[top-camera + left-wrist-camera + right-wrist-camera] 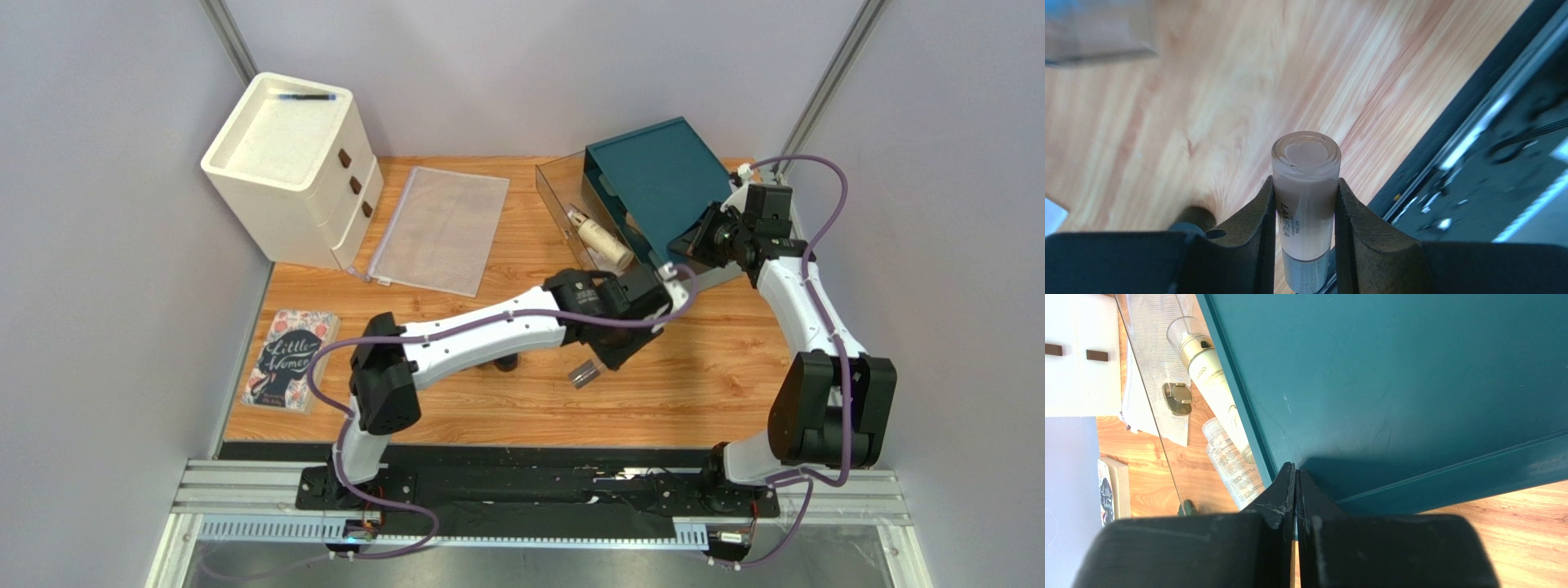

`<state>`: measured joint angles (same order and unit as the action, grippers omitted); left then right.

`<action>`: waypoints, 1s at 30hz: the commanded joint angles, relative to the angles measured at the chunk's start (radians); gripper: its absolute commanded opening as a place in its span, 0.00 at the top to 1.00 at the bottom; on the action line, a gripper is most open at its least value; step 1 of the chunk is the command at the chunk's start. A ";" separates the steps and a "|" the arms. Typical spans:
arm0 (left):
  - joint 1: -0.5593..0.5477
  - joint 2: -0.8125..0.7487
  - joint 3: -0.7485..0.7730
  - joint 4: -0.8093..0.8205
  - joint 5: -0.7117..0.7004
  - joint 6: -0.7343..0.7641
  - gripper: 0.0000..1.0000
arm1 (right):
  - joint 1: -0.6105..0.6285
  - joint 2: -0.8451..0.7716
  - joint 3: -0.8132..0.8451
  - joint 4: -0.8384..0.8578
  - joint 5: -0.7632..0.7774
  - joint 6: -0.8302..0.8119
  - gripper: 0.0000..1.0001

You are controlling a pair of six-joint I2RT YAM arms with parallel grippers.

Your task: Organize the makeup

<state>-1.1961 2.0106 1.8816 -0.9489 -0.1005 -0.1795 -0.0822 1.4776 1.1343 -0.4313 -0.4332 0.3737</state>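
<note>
My left gripper (1305, 191) is shut on a pinkish-beige tube (1306, 153) with a silver cap, both pads pressed against its sides, above the wooden table. From above, the left gripper (601, 353) hangs over the table's middle, the tube (584, 375) sticking out below it. My right gripper (1296, 468) is shut, its tips against the edge of the teal box's flat top, and the box's clear drawer is pulled out. Inside lie a cream bottle (1214, 380) with a gold collar and a clear bottle (1232, 465). A dark round piece (505, 363) peeks from under the left arm.
A white drawer unit (294, 153) stands at the back left. A clear zip pouch (436, 227) lies beside it. An illustrated book (291, 358) rests at the left edge. The black rail (528, 472) with both arm bases runs along the near edge.
</note>
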 commanded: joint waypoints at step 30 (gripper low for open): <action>0.498 -0.015 0.044 0.808 0.225 -1.018 0.97 | -0.021 0.076 -0.088 -0.236 0.128 -0.062 1.00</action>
<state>-0.7250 1.9541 1.8713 -0.1585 0.1806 -1.1248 -0.0906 1.4773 1.1332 -0.4297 -0.4408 0.3737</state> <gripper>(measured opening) 0.372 0.003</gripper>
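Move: The left gripper already holds the foundation bottle clear of the table. The open clear drawer, its target, lies about 23 cm ahead, level sideways and some 10 cm below. The pump bottle inside is 22 cm ahead and 1 cm right; the teal-topped organizer is about 27 cm ahead, 11 cm right and 6 cm lower. From the right hand, the drawer sits roughly 4 cm ahead, 11 cm left and 12 cm down. Bring the left gripper forward about 22 cm and up some 18 cm, rising steeply first, then swinging forward until the foundation bottle hangs high over the open drawer beside the teal top. Turn the wrist some 80 degrees on the way, so the downward fingers end nearly level, pointing forward-right; keep the grip. Leave the right gripper shut and still at the organizer's near corner. ##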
